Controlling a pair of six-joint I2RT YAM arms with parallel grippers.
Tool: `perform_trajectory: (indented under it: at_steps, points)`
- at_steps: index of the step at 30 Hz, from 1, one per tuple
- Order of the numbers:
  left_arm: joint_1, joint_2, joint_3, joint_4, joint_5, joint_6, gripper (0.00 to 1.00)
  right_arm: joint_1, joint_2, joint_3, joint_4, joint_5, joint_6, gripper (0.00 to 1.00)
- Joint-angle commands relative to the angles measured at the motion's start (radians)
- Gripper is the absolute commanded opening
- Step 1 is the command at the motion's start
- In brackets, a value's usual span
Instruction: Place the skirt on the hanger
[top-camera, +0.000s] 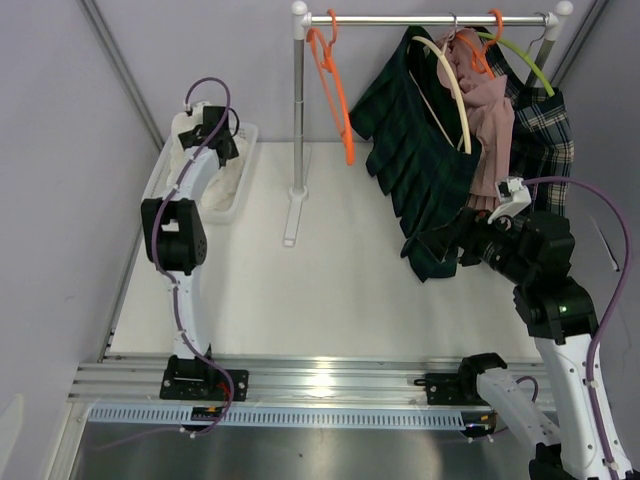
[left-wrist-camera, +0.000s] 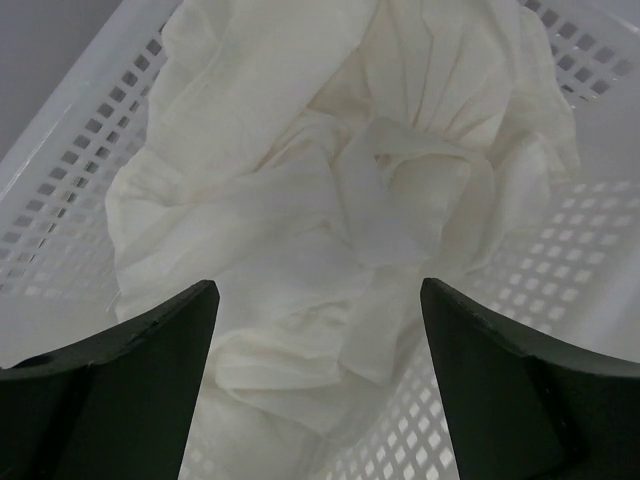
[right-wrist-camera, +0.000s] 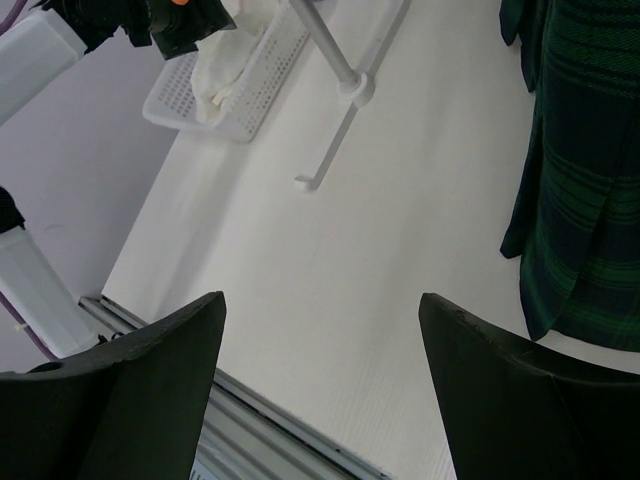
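Note:
A crumpled white skirt (left-wrist-camera: 330, 200) lies in a white perforated basket (left-wrist-camera: 80, 130) at the table's far left. My left gripper (left-wrist-camera: 315, 290) hovers open just above the cloth, nothing between its fingers; from above, the left gripper (top-camera: 215, 130) sits over the basket (top-camera: 235, 195). An empty orange hanger (top-camera: 338, 95) hangs on the rack rail (top-camera: 420, 19). My right gripper (right-wrist-camera: 320, 300) is open over bare table, and seen from above the right gripper (top-camera: 450, 245) is at the hem of a hanging dark green plaid skirt (top-camera: 420, 150).
The rack's upright pole (top-camera: 298, 100) and foot (top-camera: 292, 215) stand mid-table. A cream hanger (top-camera: 455, 90), a pink garment (top-camera: 490, 120) and another plaid garment (top-camera: 545, 130) hang at the right. The green skirt's hem (right-wrist-camera: 580, 170) hangs by my right fingers.

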Motion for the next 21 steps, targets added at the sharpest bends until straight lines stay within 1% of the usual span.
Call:
perform_trajectory:
  at_steps: [1,2,3,4,8,11,14,15,16,17,18,19,20,21]
  points:
    - [0.026,0.094,0.161,-0.078,0.002,0.011,0.89,-0.002,0.018,-0.017,0.064,-0.028,-0.025,0.84]
    - [0.03,0.119,0.181,-0.098,0.008,0.008,0.89,0.0,0.024,-0.023,0.075,-0.03,-0.023,0.84]
    - [0.038,0.166,0.255,-0.136,0.013,0.005,0.89,-0.002,0.03,-0.029,0.081,-0.031,-0.023,0.84]
    - [0.041,0.183,0.264,-0.15,0.017,0.006,0.89,0.0,0.035,-0.043,0.087,-0.032,-0.023,0.84]
    - [0.046,0.214,0.243,-0.15,0.03,0.006,0.88,-0.002,0.061,-0.058,0.123,-0.044,-0.014,0.84]
    - [0.046,0.216,0.212,-0.137,0.04,0.003,0.86,0.0,0.068,-0.063,0.135,-0.051,-0.006,0.84]
    - [0.046,0.216,0.185,-0.132,0.057,-0.002,0.71,0.0,0.068,-0.067,0.135,-0.051,-0.006,0.84]
    - [0.046,0.213,0.171,-0.134,0.06,-0.009,0.54,0.0,0.07,-0.067,0.136,-0.048,-0.006,0.84]
    - [0.046,0.207,0.159,-0.126,0.063,-0.02,0.41,0.0,0.069,-0.067,0.135,-0.048,-0.006,0.83]
    - [0.046,0.181,0.146,-0.117,0.076,-0.025,0.32,-0.002,0.067,-0.064,0.135,-0.048,-0.008,0.83]
    - [0.046,0.161,0.084,-0.106,0.077,-0.031,0.14,-0.002,0.065,-0.063,0.133,-0.048,-0.008,0.82]
    - [0.046,0.138,0.064,-0.092,0.076,-0.038,0.07,-0.002,0.064,-0.061,0.133,-0.048,-0.006,0.82]
    - [0.046,0.11,0.033,-0.045,0.08,-0.04,0.01,-0.002,0.062,-0.061,0.132,-0.048,-0.008,0.82]
    - [0.046,0.048,-0.06,-0.02,0.091,-0.04,0.0,0.0,0.062,-0.06,0.13,-0.048,-0.008,0.81]
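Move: The white cloth I go for lies crumpled in the white basket, almost straight below my left hand, its middle some 11 cm down. The basket's middle is about 2 cm back and 1 cm left of that hand, some 12 cm down. The foot of the rack's post stands roughly 23 cm to its right and 12 cm back, about 14 cm lower. From my right hand the cloth is far off: about 36 cm ahead, 55 cm left and 30 cm down. I sink my left hand about 10 cm into the basket, edging a little forward at first and then back, tipping its fingers some 10 degrees further down. In the last stretch, still sinking, I shut the wide-open fingers and pinch a fold of the white cloth. My right hand, empty and open, eases about 4 cm down and forward, then stops. ##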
